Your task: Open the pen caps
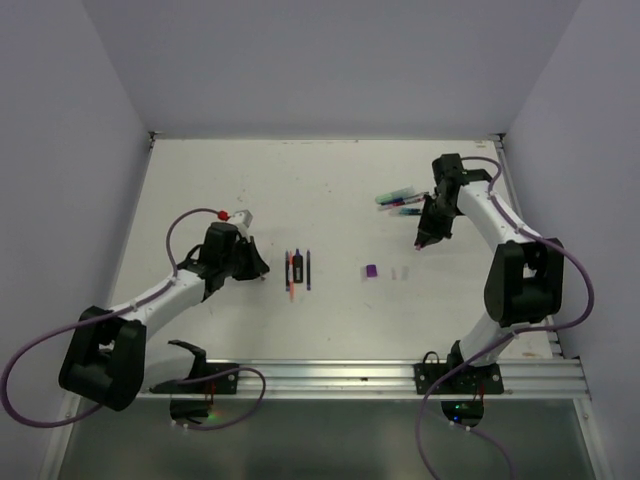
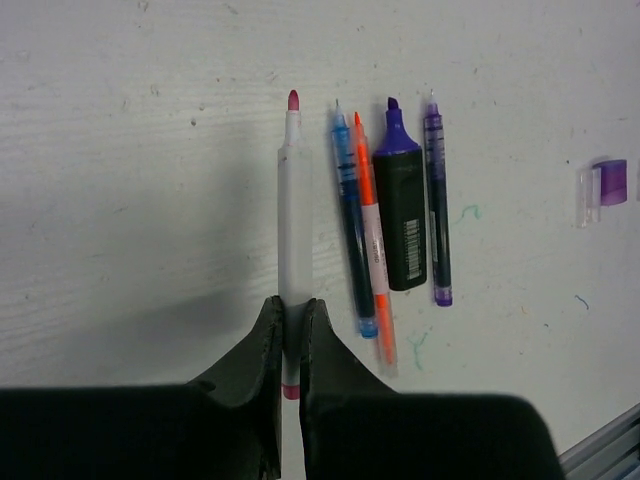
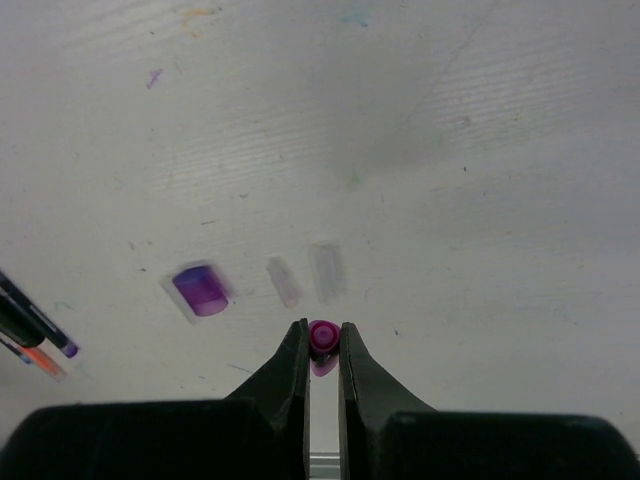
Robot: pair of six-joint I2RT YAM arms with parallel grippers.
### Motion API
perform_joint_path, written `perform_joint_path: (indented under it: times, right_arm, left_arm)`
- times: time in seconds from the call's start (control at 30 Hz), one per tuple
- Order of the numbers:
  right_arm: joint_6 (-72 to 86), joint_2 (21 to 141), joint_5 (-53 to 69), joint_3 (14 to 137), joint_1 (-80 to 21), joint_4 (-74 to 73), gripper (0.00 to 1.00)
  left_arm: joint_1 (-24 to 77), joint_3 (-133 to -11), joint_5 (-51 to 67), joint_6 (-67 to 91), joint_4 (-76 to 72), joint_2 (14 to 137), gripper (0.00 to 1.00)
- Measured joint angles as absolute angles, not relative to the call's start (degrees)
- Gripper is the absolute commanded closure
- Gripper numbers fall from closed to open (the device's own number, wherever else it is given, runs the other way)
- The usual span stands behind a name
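My left gripper (image 2: 289,310) (image 1: 256,263) is shut on the lower end of a white-bodied pen (image 2: 294,200), whose bare pink tip points away from me. Just to its right, several uncapped pens (image 2: 385,225) (image 1: 297,270) lie side by side: blue, orange, a black highlighter and purple. My right gripper (image 3: 323,338) (image 1: 421,241) is shut on a small magenta pen cap (image 3: 322,335), seen end-on. On the table just beyond it lie a purple cap (image 3: 203,290) (image 1: 371,271), a pale pink cap (image 3: 284,281) and a whitish cap (image 3: 327,271).
More pens (image 1: 400,200) lie at the back right, close behind my right arm (image 1: 520,270). A metal rail (image 1: 380,378) runs along the near edge. Walls close in the table (image 1: 200,180) at the back and on both sides.
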State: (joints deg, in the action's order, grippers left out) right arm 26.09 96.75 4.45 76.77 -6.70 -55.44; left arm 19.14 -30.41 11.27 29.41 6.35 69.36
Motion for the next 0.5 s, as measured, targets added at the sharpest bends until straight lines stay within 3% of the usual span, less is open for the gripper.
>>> perform_joint_path:
  times: [0.5]
  right_arm:
    - [20.91,103.04,4.08,69.04,-6.17,-54.74,1.00]
  left_arm:
    - [19.31,-26.26,14.22,36.32,-6.76,78.35,1.00]
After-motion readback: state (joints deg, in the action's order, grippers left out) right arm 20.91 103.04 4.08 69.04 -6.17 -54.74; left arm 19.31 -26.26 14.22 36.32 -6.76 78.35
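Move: The left hand holds the uncapped white pen above the table. The blue pen lies about 4 cm ahead, 5 cm right and 5 cm below it; the orange pen is roughly 2 ahead and 6 right, the black highlighter 5 ahead and 8 right. The right hand grips the pink cap; from it the nearer clear cap is about 3 cm back, 2 left and 9 down, the farther clear cap 3 back and 5 left, the purple cap 3 back and 10 left. The right hand, keeping its grip on the pink cap, sinks some 6 cm and draws back about 4 cm towards the table just right of the two clear caps, its fingers swinging back to point nearly straight down. Meanwhile the left hand lowers the white pen about 3 cm and edges a little to the right towards the blue pen, keeping it lengthwise beside the row with its grip unchanged, and both hands ease off their descent at the end, still holding. ##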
